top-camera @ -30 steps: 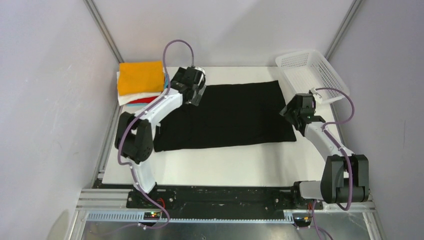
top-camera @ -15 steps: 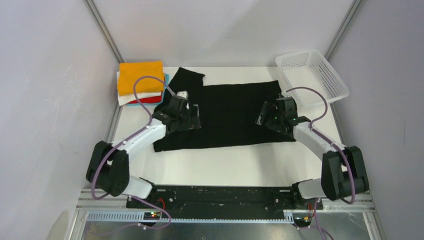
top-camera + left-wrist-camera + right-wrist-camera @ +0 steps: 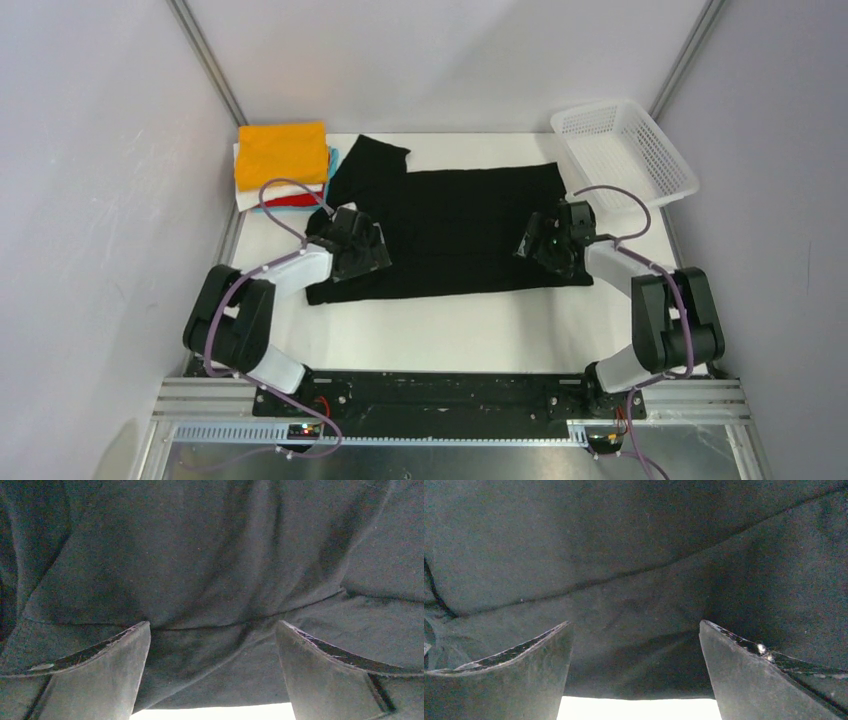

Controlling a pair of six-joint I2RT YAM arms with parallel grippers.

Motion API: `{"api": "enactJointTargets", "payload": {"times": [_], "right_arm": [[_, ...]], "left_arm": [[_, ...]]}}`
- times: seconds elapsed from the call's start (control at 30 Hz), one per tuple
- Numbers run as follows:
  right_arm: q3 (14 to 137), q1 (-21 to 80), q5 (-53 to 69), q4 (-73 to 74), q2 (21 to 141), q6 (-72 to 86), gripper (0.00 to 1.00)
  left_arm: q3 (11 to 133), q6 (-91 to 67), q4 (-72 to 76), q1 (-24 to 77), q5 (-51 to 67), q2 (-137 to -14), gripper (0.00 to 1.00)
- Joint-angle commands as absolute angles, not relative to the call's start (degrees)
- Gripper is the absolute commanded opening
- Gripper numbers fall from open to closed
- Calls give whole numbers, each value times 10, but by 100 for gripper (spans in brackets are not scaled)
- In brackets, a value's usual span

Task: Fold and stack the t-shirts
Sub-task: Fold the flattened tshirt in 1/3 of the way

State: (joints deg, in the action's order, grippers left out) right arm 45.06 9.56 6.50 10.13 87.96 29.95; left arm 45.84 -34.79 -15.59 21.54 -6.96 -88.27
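Note:
A plain black t-shirt (image 3: 460, 225) lies spread flat across the middle of the white table (image 3: 440, 330), one sleeve (image 3: 372, 160) sticking out at its far left. My left gripper (image 3: 368, 256) hangs low over the shirt's near-left part, and my right gripper (image 3: 535, 245) over its near-right part. In the left wrist view the left gripper (image 3: 212, 625) is open, with wrinkled black cloth (image 3: 210, 570) below the fingers. The right gripper (image 3: 634, 623) is open too, above smooth black cloth (image 3: 624, 545) near the hem. A folded stack topped by an orange shirt (image 3: 282, 152) sits at the far left.
A white mesh basket (image 3: 622, 150) stands at the table's far right corner. Under the orange shirt, white, red (image 3: 292, 200) and light-blue (image 3: 333, 158) folded edges show. Bare table shows along the near edge in front of the black shirt. Metal frame posts rise at both back corners.
My left arm pulled back from the far-left sleeve to the shirt's near-left part, leaving the sleeve laid out. The right gripper moved left and nearer, from the right edge onto the shirt.

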Motion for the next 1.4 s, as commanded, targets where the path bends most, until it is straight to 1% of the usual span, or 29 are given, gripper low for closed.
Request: {"api": "enactJointTargets", "payload": {"times": [0.0,0.13,0.3,0.37,0.5,0.6,0.67,0.77,0.93,1.07,1.17,1.27,1.33,1.37], "right_arm": [[389,91,50,163,816,310,99],[341,101,54,203,745,316,99],[284,119,56,257,642,351,99],[267,130,43,303,592,375,99],[238,147,6,365,481,420,99],[217,156,11,391,415,453,100],[207,166,17,401,391,476,99],[204,187,-31,450,364,517,99],[207,232,-61,498,306,566,99],[219,258,-76,512,284,576,99],[263,273,-103,489,288,543,100],[320,282,-121,428,305,489,99],[349,283,-132,386,324,446,99],[357,283,-136,372,338,417,99]], "left_arm": [[388,-389,-168,212,-53,-830,100],[319,-421,-169,228,-20,-769,100],[234,-480,-206,279,-34,-660,100],[208,-510,-225,296,-44,-611,100],[182,-548,-277,313,-56,-545,100],[183,-563,-317,318,-75,-507,100],[185,-569,-333,326,-73,-485,100],[184,-589,-365,341,-77,-449,100],[200,-598,-434,344,-108,-418,100],[229,-575,-438,346,-112,-407,100],[293,-536,-437,347,-130,-404,100],[366,-500,-436,348,-161,-422,100],[445,-481,-431,346,-193,-452,100],[463,-463,-425,343,-211,-480,100]]}}
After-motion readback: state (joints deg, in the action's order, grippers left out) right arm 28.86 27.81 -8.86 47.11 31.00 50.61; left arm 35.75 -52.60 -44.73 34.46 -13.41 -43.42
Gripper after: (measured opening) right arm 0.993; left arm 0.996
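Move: Under both open grippers lies the flat black t-shirt, its middle about 12 cm ahead and 20 cm right of the left hand, and 12 cm ahead and 21 cm left of the right hand. Its sleeve is some 31 cm straight ahead of the left hand, with the folded stack level with the sleeve and 21 cm to its left. The basket stands roughly 33 cm ahead and 20 cm right of the right hand; the table's front edge is about 29 cm straight back from it. Dragging the t-shirt back towards the table's front edge, both hands press open fingertips on the cloth and draw back together, low and level, the left about 17 cm and the right about 20 cm, slowing towards the end. The left hand rolls slightly on the way; then both lift off, rising some 5 to 8 cm and easing forward. ##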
